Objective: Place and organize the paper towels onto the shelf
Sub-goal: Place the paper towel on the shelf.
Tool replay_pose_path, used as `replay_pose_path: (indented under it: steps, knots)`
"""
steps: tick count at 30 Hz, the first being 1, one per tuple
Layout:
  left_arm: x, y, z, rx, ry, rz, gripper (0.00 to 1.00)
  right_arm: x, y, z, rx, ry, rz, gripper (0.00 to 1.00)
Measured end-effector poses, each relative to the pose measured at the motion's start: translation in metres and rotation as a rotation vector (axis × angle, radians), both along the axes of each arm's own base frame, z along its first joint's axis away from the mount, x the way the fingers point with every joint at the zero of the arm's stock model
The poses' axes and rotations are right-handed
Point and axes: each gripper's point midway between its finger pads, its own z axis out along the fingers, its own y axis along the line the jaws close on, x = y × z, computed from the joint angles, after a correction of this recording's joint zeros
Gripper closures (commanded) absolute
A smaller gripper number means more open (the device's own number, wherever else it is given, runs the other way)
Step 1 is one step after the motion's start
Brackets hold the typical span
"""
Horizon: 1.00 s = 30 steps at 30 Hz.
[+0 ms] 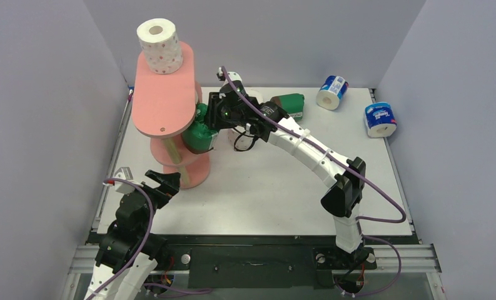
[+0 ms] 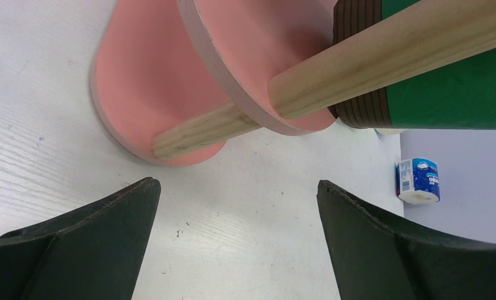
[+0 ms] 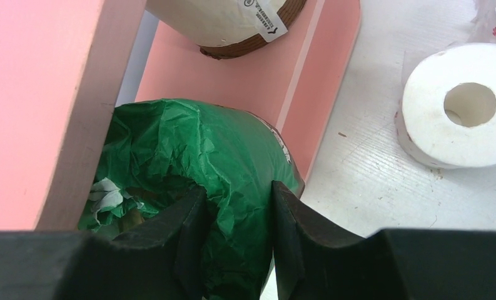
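The salmon-pink shelf [image 1: 164, 100] stands at the table's left. A white red-dotted paper towel roll [image 1: 160, 45] stands on its top board. My right gripper [image 3: 237, 187] is shut on a green-wrapped roll [image 3: 232, 144], one finger in its core and one outside, holding it at the middle tier [image 1: 201, 132]. A cream roll [image 3: 232, 25] with a brown edge sits beyond it on the pink board [image 3: 251, 81]. My left gripper [image 2: 237, 183] is open and holds nothing, well above the table in front of the shelf.
A second green roll [image 1: 290, 105] lies behind the right arm. Two blue-white rolls [image 1: 332, 92] [image 1: 380, 119] sit at the back right. A white dotted roll [image 3: 458, 106] stands on the table beside the shelf. A wooden post [image 2: 389, 50] crosses the left wrist view.
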Motion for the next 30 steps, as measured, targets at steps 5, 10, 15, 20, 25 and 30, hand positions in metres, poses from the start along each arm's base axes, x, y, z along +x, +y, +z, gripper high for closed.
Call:
replay_pose_path:
  steps: [5,10,15,20,25,30]
  knots:
    - [0.0,0.0,0.001,-0.002,-0.003,0.0,0.04,-0.004,0.004,0.002,0.011,0.005,0.001,0.63]
    - [0.0,0.0,0.0,-0.001,-0.002,0.0,0.04,-0.009,0.012,0.007,0.052,0.02,0.003,0.56]
    - [0.0,0.0,0.001,-0.002,-0.002,0.0,0.04,-0.011,0.021,0.015,0.104,0.022,0.011,0.51]
    - [0.0,0.0,0.001,-0.003,-0.003,0.0,0.04,-0.011,0.024,0.018,0.13,0.033,0.006,0.48]
    - [0.0,-0.001,0.001,-0.006,-0.002,-0.002,0.04,-0.01,0.027,0.011,0.152,0.051,0.001,0.45]
    - [0.0,-0.001,0.001,-0.008,-0.002,-0.004,0.04,-0.007,0.032,0.001,0.191,0.068,0.004,0.44]
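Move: On the middle pink shelf, the spot for the green roll lies about 9 cm left, 5 cm back and 9 cm below the right hand. That hand still grips the roll by its wrapper end, the roll's middle some 4 cm left, 4 cm back and 6 cm down. The beige roll stands roughly 9 cm ahead, 10 cm left and 7 cm lower; the near white roll about 15 cm ahead, 9 cm right, 24 cm down. From the left hand the spot is some 12 cm ahead, 5 cm right and 2 cm up. Opening its fingers part way from their grip on the wrapper, the right hand eases about 3 cm left towards the shelf's side opening, drawing back roughly 1 cm early on. It rises some 2 cm, then sinks nearly all of that again while the wrist rolls about 10 degrees, left side up; the loosened fingers still straddle the green wrapper at the end. ##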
